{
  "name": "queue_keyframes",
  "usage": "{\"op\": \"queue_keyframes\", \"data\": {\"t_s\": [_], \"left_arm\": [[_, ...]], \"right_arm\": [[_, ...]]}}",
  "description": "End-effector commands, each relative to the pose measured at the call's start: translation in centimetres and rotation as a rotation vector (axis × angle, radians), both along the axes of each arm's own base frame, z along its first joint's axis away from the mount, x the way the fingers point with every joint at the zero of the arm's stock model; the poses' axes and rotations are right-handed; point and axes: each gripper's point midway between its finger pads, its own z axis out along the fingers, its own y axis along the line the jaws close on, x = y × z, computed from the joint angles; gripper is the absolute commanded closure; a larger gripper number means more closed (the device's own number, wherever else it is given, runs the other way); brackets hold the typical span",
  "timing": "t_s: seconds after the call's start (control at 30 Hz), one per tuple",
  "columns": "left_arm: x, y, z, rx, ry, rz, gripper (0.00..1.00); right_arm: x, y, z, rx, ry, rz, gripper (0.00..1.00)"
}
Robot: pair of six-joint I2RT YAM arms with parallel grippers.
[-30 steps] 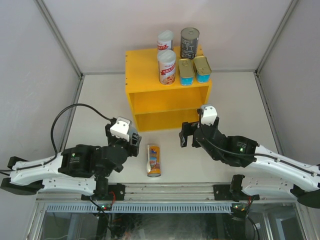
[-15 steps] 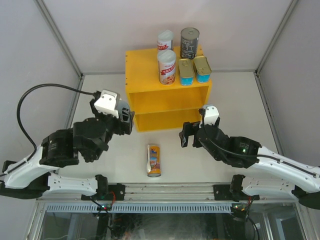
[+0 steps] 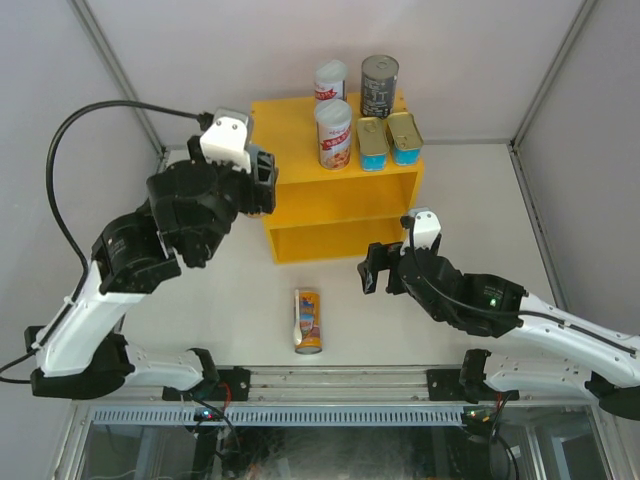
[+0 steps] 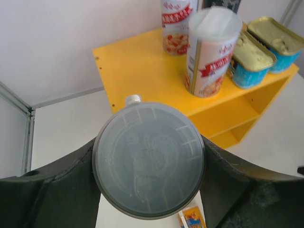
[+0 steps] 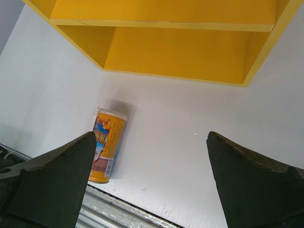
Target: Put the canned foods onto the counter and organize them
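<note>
My left gripper (image 4: 148,147) is shut on a can with a translucent grey lid (image 4: 148,166), seen end-on, so its side is hidden. In the top view this gripper (image 3: 258,186) hangs raised at the left edge of the yellow counter (image 3: 295,165). On the counter's top (image 4: 137,66) stand two white-red cans (image 3: 333,133) (image 3: 330,80), a dark grey can (image 3: 379,86) and two teal gold-lidded tins (image 3: 371,143) (image 3: 404,137). An orange-blue can (image 3: 307,321) (image 5: 107,145) lies on its side near the table's front edge. My right gripper (image 3: 378,272) (image 5: 151,137) is open and empty, raised over the table to that can's right.
The counter's two open front compartments (image 5: 180,52) face the arms. A metal rail (image 3: 330,385) runs along the table's front edge. White walls close in the left, back and right sides. The left arm's black cable (image 3: 70,150) loops up on the left.
My left arm has risen from over the table near the lying can and carried its can back toward the counter's left edge. The right arm has barely moved.
</note>
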Motion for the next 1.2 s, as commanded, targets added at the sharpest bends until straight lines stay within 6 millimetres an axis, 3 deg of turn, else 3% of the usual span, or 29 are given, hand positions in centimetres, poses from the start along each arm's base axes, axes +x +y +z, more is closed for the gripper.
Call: {"op": "queue_keyframes", "data": {"t_s": [0.0,0.37,0.77,1.17], "left_arm": [[1.0,1.8,7.2,-0.150,-0.130,0.011,1.00],[6.4,1.1,10.5,-0.227,-0.168,0.019,1.00],[12.7,0.0,9.9,-0.332,-0.159,0.031,1.00],[16.3,-0.7,9.1,-0.329,-0.164,0.047,1.00]], "right_arm": [[0.1,0.4,1.2,0.040,-0.027,0.013,0.02],[0.2,0.9,1.1,0.040,-0.025,0.029,0.02],[0.4,1.6,0.4,0.027,-0.008,0.043,0.02],[0.3,2.5,-0.6,0.021,0.017,0.068,0.01]]}}
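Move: My left hand holds an orange can upright; the free left part of the yellow counter's top lies about 21 cm ahead, 2 cm to the right and 13 cm below. Of the white-and-red cans, the nearer stands roughly 18 cm ahead and 12 cm right, the farther 27 cm ahead and 12 cm right, both centred some 6 cm lower. From my right hand, that free spot lies about 26 cm ahead, 16 cm left and 10 cm up. Keeping my grip on the orange can, I carry it with my left hand about 17 cm forward, in over the left part of the counter top, passing to the left of the nearer white-and-red can. I arc up some 4 cm first, then sink back to the starting height, while the wrist rolls left side down and tips slightly forward, about 10 degrees in all. ##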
